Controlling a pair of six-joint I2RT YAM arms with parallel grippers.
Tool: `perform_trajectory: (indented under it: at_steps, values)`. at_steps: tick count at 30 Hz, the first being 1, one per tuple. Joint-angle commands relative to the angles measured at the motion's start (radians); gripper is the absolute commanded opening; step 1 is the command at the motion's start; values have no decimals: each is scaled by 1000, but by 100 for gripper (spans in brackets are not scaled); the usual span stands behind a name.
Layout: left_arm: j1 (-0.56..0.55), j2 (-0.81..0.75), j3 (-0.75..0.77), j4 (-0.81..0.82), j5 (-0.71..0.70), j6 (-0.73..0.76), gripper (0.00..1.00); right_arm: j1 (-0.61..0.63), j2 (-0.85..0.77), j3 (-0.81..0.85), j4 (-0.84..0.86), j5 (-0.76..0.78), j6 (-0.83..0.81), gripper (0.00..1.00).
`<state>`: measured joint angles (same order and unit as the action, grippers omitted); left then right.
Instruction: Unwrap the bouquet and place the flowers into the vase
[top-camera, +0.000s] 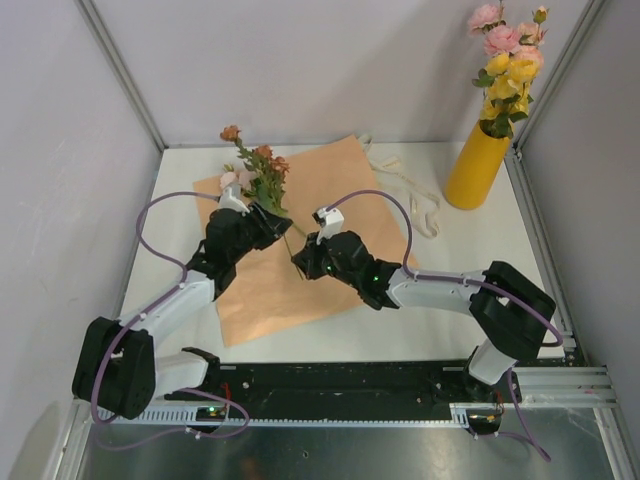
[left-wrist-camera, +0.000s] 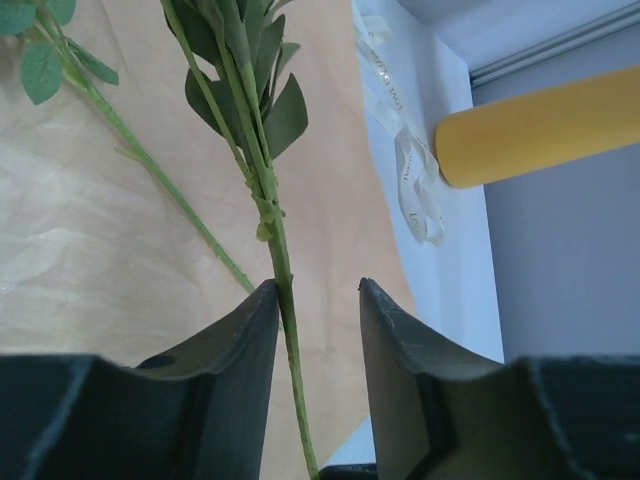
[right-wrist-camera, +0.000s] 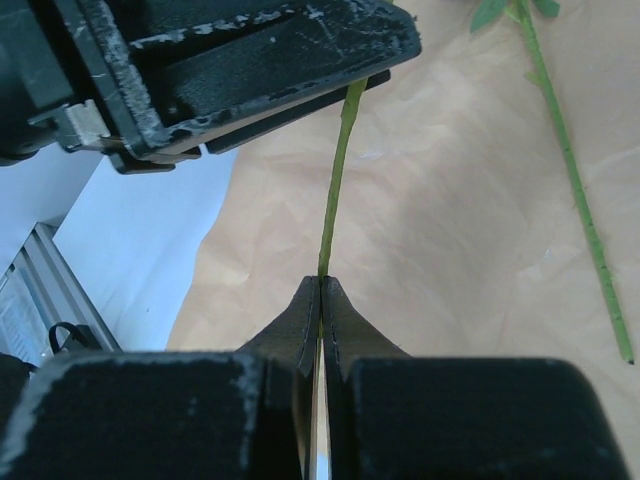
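The bouquet's peach-orange paper (top-camera: 300, 285) lies spread flat on the table. Rust-brown and pink flowers (top-camera: 262, 170) lie at its far left. The mustard-yellow vase (top-camera: 476, 165) stands at the back right and holds pink and yellow flowers (top-camera: 508, 65). My right gripper (right-wrist-camera: 321, 280) is shut on the lower end of a thin green stem (right-wrist-camera: 338, 170). My left gripper (left-wrist-camera: 318, 290) is open around the same stem (left-wrist-camera: 283, 270) higher up. The stem rests against its left finger (left-wrist-camera: 240, 340), and a gap shows on the other side. A second leafy stem (left-wrist-camera: 150, 170) lies on the paper.
The cream ribbon (top-camera: 415, 200) lies loose on the white table between the paper and the vase. Grey walls with metal posts close in the back and both sides. The two grippers (top-camera: 272, 222) (top-camera: 300, 262) are close together over the paper's middle.
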<state>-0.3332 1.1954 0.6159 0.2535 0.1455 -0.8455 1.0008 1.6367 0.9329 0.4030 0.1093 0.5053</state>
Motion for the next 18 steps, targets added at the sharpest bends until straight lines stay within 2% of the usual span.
perform_trajectory:
  at_steps: [1,3,6,8,11,14,18]
  values:
    - [-2,3,-21,53,12,-13,39,23,-40,-4,59,26,1,0]
    - [-3,-5,-29,55,12,-13,31,27,-41,-3,56,30,-2,0]
    - [-3,-34,-39,57,10,-7,12,30,-41,-4,52,26,-3,0]
    - [-3,-73,-44,57,9,4,3,31,-41,-5,51,18,-2,0]
    - [-3,-130,-42,57,30,37,0,31,-59,-3,37,16,0,7]
    - [-3,-201,-40,41,60,70,0,27,-99,-3,-1,39,-3,23]
    - [-6,-298,-34,-65,97,108,0,-5,-159,-3,-56,40,8,44]
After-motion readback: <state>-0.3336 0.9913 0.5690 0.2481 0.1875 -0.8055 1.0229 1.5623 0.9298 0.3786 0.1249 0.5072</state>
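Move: The orange flowers' stems already pass between the left hand's half-open fingers, about 1 cm left of its hand point. Their heads are some 12 cm ahead, 4 cm left and roughly 3 cm higher. The pink flower lies on the paper about 12 cm ahead, 5 cm left and 9 cm below. From the right hand, still gripping the stems' lower end, the left hand's place on the stems is roughly 8 cm ahead, 4 cm left and 1 cm higher. The left fingers close and pinch the orange flowers' stems while that hand dips about 1 cm; it then lifts the stems some 5 to 6 cm from that low point, drawing back about 3 cm and tipping its fingertips up roughly 10 degrees. The right hand first eases back a centimetre with its grip kept, then opens partway to let go of the lower stems and rises about 3 cm. ##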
